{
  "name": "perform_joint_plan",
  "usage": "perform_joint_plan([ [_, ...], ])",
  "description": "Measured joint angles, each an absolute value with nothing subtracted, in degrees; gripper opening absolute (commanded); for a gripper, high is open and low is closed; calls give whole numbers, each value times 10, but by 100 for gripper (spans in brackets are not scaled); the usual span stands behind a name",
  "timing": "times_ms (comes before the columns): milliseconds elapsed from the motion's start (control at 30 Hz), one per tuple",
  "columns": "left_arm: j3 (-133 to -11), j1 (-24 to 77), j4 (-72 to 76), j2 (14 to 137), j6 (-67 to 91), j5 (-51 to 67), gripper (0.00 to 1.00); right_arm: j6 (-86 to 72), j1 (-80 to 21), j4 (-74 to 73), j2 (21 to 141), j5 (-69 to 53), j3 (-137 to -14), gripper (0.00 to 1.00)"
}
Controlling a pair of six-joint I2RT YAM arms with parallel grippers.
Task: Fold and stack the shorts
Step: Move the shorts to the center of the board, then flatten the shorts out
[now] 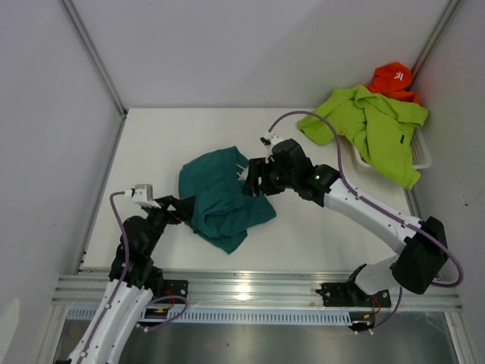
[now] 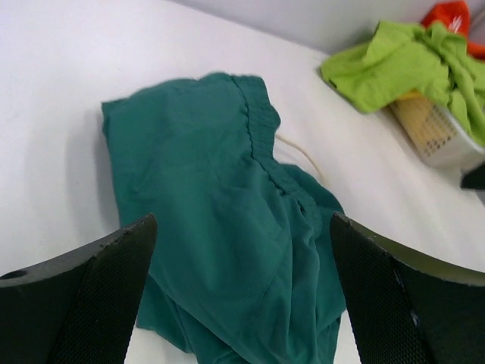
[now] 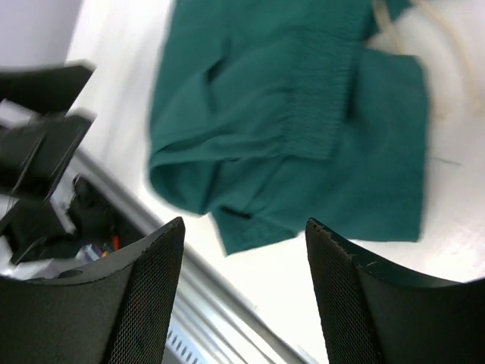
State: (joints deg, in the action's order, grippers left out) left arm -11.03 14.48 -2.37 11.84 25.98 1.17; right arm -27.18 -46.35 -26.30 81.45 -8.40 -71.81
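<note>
The teal shorts (image 1: 223, 199) lie crumpled and partly folded over on the table, left of centre, with a white drawstring (image 2: 299, 155) trailing from the waistband. My left gripper (image 1: 184, 206) is open at their left edge, and the cloth (image 2: 227, 227) lies beyond the gap of the left gripper (image 2: 242, 224), not pinched. My right gripper (image 1: 250, 182) hovers open over their upper right part. In the right wrist view the shorts (image 3: 303, 114) lie below and ahead of the right gripper (image 3: 244, 227), and nothing sits between its fingers. The lime green shorts (image 1: 371, 129) hang over the basket at the back right.
A white plastic basket (image 1: 420, 155) stands in the back right corner against the wall, with an orange garment (image 1: 392, 78) behind the green one. A metal rail (image 1: 250, 287) runs along the near table edge. Grey walls close in the left, back and right sides.
</note>
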Motion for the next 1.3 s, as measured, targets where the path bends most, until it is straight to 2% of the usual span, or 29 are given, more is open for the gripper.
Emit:
perform_joint_plan([
  [133,-138,168,1,242,252,39,99,-274,-400,-228,854,-108,-703,69],
  [300,-181,265,2,359,241,0,99,-286,-361,-156,961,-194,-710,69],
  [467,-238,357,-36,355,235,-91,99,-324,-347,-69,1062,-276,-705,69],
  [633,-307,416,-77,374,242,-173,99,-360,-349,5,1094,-329,-686,67],
  [867,-345,456,-123,412,242,-218,99,-419,-348,115,1122,-388,-648,53],
  [967,-350,459,-139,409,239,-218,99,-446,-345,149,1135,-410,-639,61],
  [1133,-331,475,-134,358,233,-216,99,-460,-346,160,1159,-428,-650,63],
  [1200,-320,476,-133,332,228,-217,99,-465,-350,169,1176,-432,-653,54],
  [1233,-316,477,-131,323,226,-218,99,-469,-353,172,1183,-433,-653,42],
  [1300,-309,480,-119,308,219,-219,99,-479,-356,181,1193,-437,-650,33],
])
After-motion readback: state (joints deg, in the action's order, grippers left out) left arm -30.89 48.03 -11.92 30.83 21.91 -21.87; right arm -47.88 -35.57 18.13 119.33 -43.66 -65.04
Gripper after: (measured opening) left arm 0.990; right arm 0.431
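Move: The waistband's near end lies about 5 cm ahead of the right gripper, 6 cm to its left and 18 cm below. The shorts' middle is roughly 7 cm ahead and 12 cm left of that gripper, and the white drawstring some 14 cm ahead and 4 cm left, both about 19 cm below. From the left gripper, the shorts' middle is about 8 cm ahead, 12 cm to the right and 15 cm lower. Lower the right gripper about 17 cm onto the waistband's near end, first reaching forward some 7 cm, then drifting left and slightly back; swing the fingers round to point left and down, and start closing them on the cloth. Meanwhile shift the open left gripper 8 cm right over the shorts' near-left part, dipping first, then rising. ##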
